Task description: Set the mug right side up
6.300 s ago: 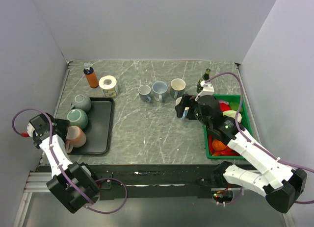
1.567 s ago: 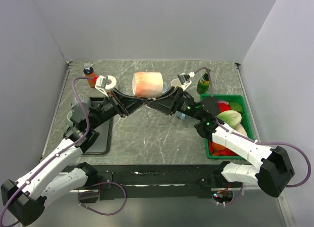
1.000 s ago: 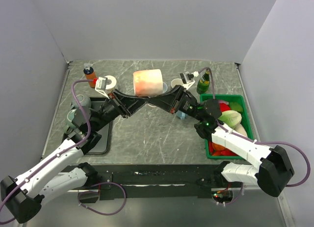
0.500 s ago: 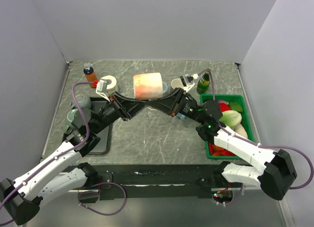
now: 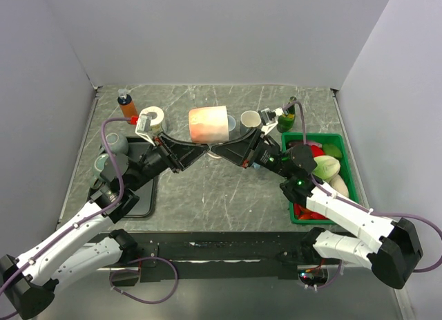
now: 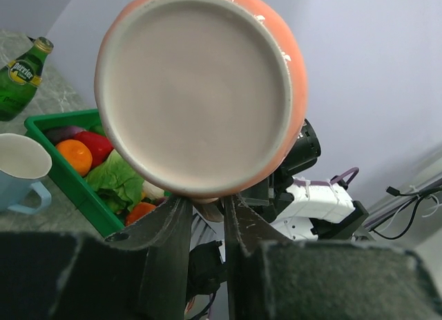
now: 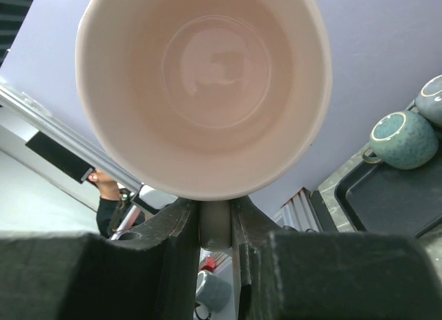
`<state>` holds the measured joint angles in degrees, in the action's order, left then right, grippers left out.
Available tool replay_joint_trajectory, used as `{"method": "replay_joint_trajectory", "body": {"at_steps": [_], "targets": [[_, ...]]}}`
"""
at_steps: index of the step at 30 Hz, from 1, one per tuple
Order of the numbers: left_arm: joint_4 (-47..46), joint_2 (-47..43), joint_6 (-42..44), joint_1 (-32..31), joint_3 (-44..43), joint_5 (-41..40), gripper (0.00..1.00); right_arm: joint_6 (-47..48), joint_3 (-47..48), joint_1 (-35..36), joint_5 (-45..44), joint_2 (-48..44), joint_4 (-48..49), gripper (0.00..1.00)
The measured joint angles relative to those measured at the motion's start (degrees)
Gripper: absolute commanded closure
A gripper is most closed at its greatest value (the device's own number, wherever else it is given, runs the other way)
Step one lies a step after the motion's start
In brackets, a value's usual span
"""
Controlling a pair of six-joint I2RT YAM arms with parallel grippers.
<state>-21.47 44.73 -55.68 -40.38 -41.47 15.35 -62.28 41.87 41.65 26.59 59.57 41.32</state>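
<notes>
The mug (image 5: 209, 123) is orange-pink with a cream inside. It hangs on its side above the middle of the table, handle downward. In the left wrist view I face its flat base (image 6: 197, 92); in the right wrist view I look into its mouth (image 7: 207, 78). My left gripper (image 5: 205, 151) comes in from the left and its jaws (image 6: 207, 208) press on the handle. My right gripper (image 5: 219, 153) comes in from the right, shut (image 7: 215, 220) on the same handle near the rim.
A black tray (image 5: 141, 189) at the left holds two teal mugs (image 5: 114, 142). An orange bottle (image 5: 128, 107) and a white roll (image 5: 151, 118) stand behind it. A cream mug (image 5: 250, 119) and a green bottle (image 5: 289, 116) stand at the back right. The green bin (image 5: 345, 142) holds vegetables.
The mug has risen off the tray and shifted right with both grippers on its handle. The right wrist has moved in to the left, and the left jaws have eased slightly.
</notes>
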Motion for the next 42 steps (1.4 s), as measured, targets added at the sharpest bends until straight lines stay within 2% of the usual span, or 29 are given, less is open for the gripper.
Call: {"method": "replay_joint_trajectory", "body": {"at_steps": [1, 2, 4, 5, 7, 8, 9, 13, 17, 24, 32, 42], "targets": [[0.0, 0.0, 0.1, 0.0, 0.0, 0.0, 0.68, 0.3, 0.0, 0.0, 0.0, 0.0, 0.0, 1.00], [0.0, 0.0, 0.1, 0.0, 0.0, 0.1, 0.51, 0.5, 0.0, 0.0, 0.0, -0.1, -0.3, 1.00], [0.4, 0.0, 1.2, 0.0, 0.0, -0.1, 0.38, 1.0, 0.0, 0.0, -0.2, -0.4, -1.1, 1.00], [0.5, -0.1, 1.5, 0.2, 0.0, -0.3, 0.25, 1.8, 0.1, -0.1, -0.9, -1.0, -2.7, 1.00], [1.0, -0.5, 2.6, 0.5, 0.0, -1.3, 0.13, 3.1, 0.2, -0.5, -2.0, -1.7, -5.2, 1.00], [1.5, -0.9, 3.0, 0.6, 0.0, -1.9, 0.03, 4.3, 0.3, -0.7, -2.9, -2.2, -7.2, 1.00], [2.1, -1.2, 3.5, 0.7, -0.1, -2.2, 0.01, 5.3, 0.4, -0.8, -3.7, -2.5, -9.0, 1.00], [5.8, -2.3, 5.6, 0.8, -0.7, -3.8, 0.04, 10.2, 2.1, -0.8, -6.4, -3.0, -17.4, 1.00], [13.2, -3.0, 8.1, 0.8, -3.0, -6.9, 0.04, 17.6, 6.4, -0.7, -10.8, -2.8, -30.3, 1.00], [27.3, -7.1, 10.3, 0.8, -5.1, -16.4, 0.04, 28.0, 16.2, 5.8, -28.3, 3.8, -49.8, 1.00], [39.5, -8.8, 10.6, 0.9, -8.1, -26.9, 0.04, 32.6, 21.6, 11.8, -42.3, 17.7, -61.7, 1.00], [45.1, -8.8, 10.5, 0.9, -8.3, -32.3, 0.04, 31.6, 22.4, 12.1, -53.8, 28.9, -67.3, 1.00]]}}
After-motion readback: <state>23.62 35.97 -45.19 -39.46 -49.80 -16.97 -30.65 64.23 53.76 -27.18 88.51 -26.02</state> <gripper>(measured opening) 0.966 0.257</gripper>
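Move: Both hands hold the peach mug's handle, the mug lying sideways with its middle some 5 cm ahead of and 5 cm above each, no sideways offset. The open counter spot ahead is about 15 cm forward, 3 cm right and 32 cm below the right hand. From that hand, at similar depth, the light blue mug is 15 cm forward, 17 right; the grey-blue mug 26 forward, 4 right; the dark grey mug 26 forward, 14 right. The left fingers open wide and let go of the peach mug's handle, and that hand backs off about 11 cm left and 8 cm down, turning counter-clockwise. The right keeps its pinch on the handle and carries the mug down some 27 cm and forward 10 cm towards the clear counter in front of the standing mugs, rolling about 80 degrees so its fingers swing from leftward to forward and down. ##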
